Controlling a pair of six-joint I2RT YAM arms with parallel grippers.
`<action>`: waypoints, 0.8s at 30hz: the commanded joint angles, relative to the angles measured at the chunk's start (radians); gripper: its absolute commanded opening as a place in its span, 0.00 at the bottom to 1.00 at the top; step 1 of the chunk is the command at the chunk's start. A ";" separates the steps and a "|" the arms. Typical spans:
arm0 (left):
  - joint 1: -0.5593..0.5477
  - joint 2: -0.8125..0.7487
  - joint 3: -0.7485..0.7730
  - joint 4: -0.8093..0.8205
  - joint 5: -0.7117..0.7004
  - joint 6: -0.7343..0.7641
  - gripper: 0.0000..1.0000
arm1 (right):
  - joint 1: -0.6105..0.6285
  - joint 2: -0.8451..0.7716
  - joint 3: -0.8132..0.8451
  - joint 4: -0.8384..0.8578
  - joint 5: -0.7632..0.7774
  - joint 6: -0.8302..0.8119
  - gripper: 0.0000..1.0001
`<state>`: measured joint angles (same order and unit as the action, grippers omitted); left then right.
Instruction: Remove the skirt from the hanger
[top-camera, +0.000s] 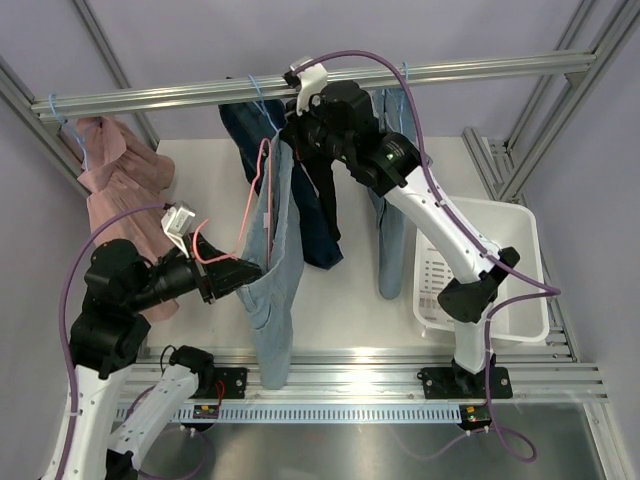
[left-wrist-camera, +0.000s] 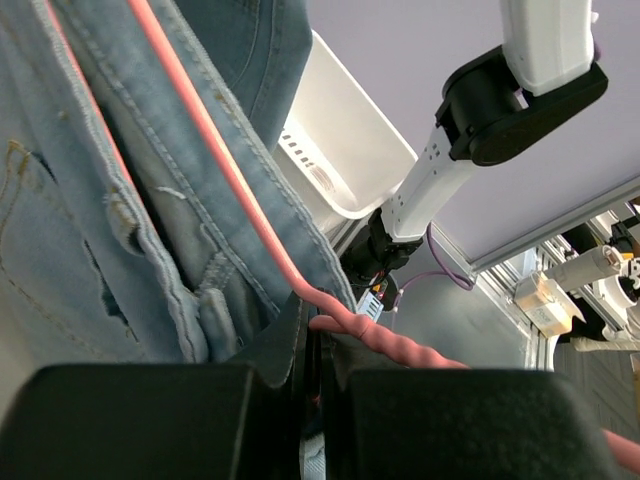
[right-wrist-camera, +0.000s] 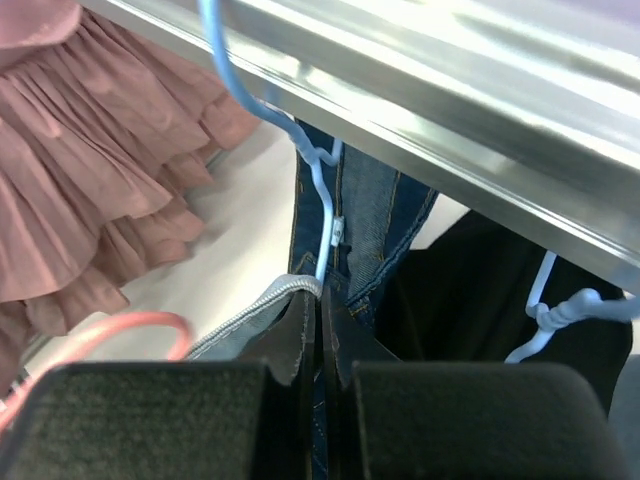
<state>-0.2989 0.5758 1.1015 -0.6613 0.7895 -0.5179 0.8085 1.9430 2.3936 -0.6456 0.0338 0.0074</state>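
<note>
The light blue denim skirt (top-camera: 272, 270) hangs stretched from the rail area down past the table's front edge. A pink wire hanger (top-camera: 255, 185) runs along its left side. My left gripper (top-camera: 225, 272) is shut on the hanger's twisted lower part, seen in the left wrist view (left-wrist-camera: 320, 322) with the hanger wire (left-wrist-camera: 230, 190) crossing the skirt denim (left-wrist-camera: 80, 200). My right gripper (top-camera: 290, 135) is up by the rail, shut on the skirt's light waistband edge (right-wrist-camera: 250, 315). In the right wrist view that gripper (right-wrist-camera: 322, 300) has its jaws pressed together, and the pink hanger (right-wrist-camera: 110, 330) shows at lower left.
An aluminium rail (top-camera: 450, 72) spans the back. On it hang a pink ruffled garment (top-camera: 115, 180), dark jeans (top-camera: 320, 220) on a blue hanger (right-wrist-camera: 325, 200), and lighter jeans (top-camera: 390, 240). A white basket (top-camera: 520, 260) stands at the right.
</note>
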 joint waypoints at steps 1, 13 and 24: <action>-0.019 -0.007 0.052 -0.078 0.050 -0.010 0.00 | -0.058 0.002 -0.013 0.118 0.085 -0.034 0.00; -0.017 -0.054 0.043 0.242 -0.321 -0.141 0.00 | -0.022 -0.260 -0.347 -0.061 -0.776 -0.349 0.04; -0.019 -0.039 0.061 0.293 -0.449 -0.212 0.00 | -0.017 -0.340 -0.397 -0.078 -0.632 -0.351 0.00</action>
<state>-0.3126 0.5583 1.1084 -0.3935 0.4118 -0.7116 0.8494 1.6730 1.9331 -0.7429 -0.6041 -0.3183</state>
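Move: My left hand grips the pink hanger by its neck. The skirt's middle lies about 10 cm ahead of that hand, 6 cm right and 5 cm below. My right hand keeps hold of the skirt's waistband. From it the hanger's middle is some 13 cm back, 7 cm left and 3 cm below; the rail is about 5 cm ahead, at the same sideways place and 8 cm above; the dark jeans hang 5 cm ahead, 2 cm left and 13 cm below. I haul the gripped waistband back from beside the rail towards my left hand, about 15 cm, while lowering it some 7 cm and swinging my right wrist roughly 45 degrees counter-clockwise. After a brief near-pause my left hand, still shut on the hanger's neck, lifts it about 6 cm and carries it 5 cm forward and a little left, turning some 20 degrees counter-clockwise. ##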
